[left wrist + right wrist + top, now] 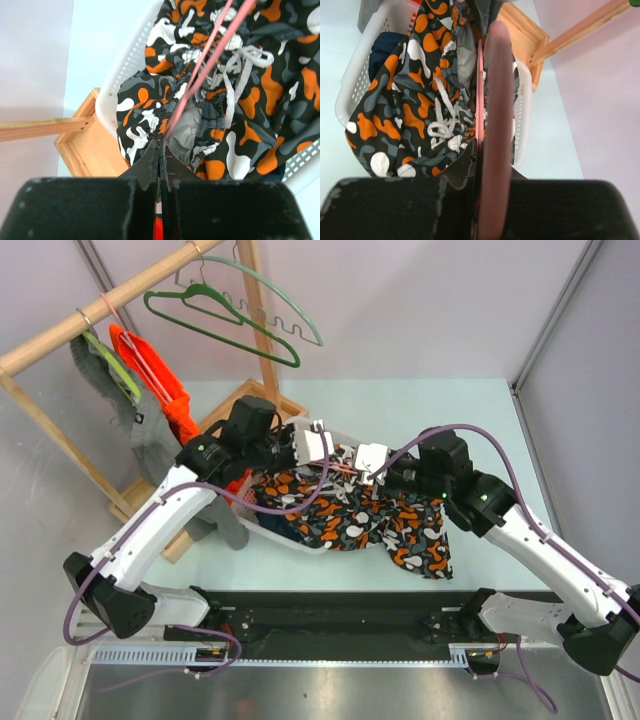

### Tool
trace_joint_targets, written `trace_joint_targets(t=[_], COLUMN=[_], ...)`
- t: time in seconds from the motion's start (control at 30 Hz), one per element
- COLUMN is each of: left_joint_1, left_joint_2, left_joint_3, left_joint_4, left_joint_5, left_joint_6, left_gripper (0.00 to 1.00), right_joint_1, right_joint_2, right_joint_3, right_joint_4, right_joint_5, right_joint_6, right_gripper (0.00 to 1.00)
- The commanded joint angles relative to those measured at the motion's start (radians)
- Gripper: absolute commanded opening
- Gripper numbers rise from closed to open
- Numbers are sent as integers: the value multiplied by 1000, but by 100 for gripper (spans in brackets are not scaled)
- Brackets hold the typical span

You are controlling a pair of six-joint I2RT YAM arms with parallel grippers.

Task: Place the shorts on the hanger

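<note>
The shorts (400,530), dark with orange, white and grey blobs, hang half out of a white basket (290,538) in the middle of the table. The thin pink hanger (345,470) lies across them between my two grippers. My left gripper (332,462) is shut on the end of the pink hanger; the pink hanger wire (215,50) runs right up to the left gripper's tips (162,145). My right gripper (358,472) is shut on the hanger (497,100), which passes between the right gripper's fingers (480,150) above the shorts (405,100) and their white drawstring.
A wooden clothes rack (100,315) stands at the back left, its base frame (95,145) beside the basket (125,70). On it hang a dark green hanger (220,320), a pale green wavy hanger (280,310), an orange garment (160,390) and grey clothes (150,440). Dark blue clothes (385,47) lie in the basket (522,115).
</note>
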State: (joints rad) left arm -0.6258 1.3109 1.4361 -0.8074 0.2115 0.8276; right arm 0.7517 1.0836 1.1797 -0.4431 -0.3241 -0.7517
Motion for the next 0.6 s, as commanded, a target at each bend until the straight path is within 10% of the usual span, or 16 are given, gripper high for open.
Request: trace_joint_targets(t=[0.0,0.43,0.57], left_joint_1=[3,46,138], left_joint_2=[36,74,44], left_joint_3=[84,149,176], left_joint_4=[-19,-65,-81], left_joint_5=[60,210,324], left_joint_6=[-54,-120,-179], left_gripper=[0,0,45], right_joint_1=[6,-118,-173], right_joint_2=[33,107,150], right_joint_3=[-11,-110,-104], right_joint_4=[161,512,618], right_joint_5=[-52,-412,-480], right_joint_6=[23,127,214], right_gripper=[0,0,0])
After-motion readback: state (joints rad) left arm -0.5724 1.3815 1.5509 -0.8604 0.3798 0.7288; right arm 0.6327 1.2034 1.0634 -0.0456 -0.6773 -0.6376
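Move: The right hand holds the pink hanger, its free end already in the shorts' waistband opening, about 11 cm to this hand's left, 5 cm ahead and 4 cm lower. That opening is right at the left fingertips, about 1 cm to their right; they are shut on its rim. The white drawstring lies some 6 cm to the left hand's right, 1 cm back and 10 cm down; the basket's middle is 2 cm to its left, 2 cm back and 20 cm down. With the left fingers still pinching the waistband's rim, the right hand keeps its hold on the hanger and feeds the free end leftward, about 4 cm and a little forward, swinging counter-clockwise as its fingers tip up, some 15 degrees in all. The left hand eases rightward 2 cm against it and edges up, its fingertips swinging back and right, then opens partway at the very end. ##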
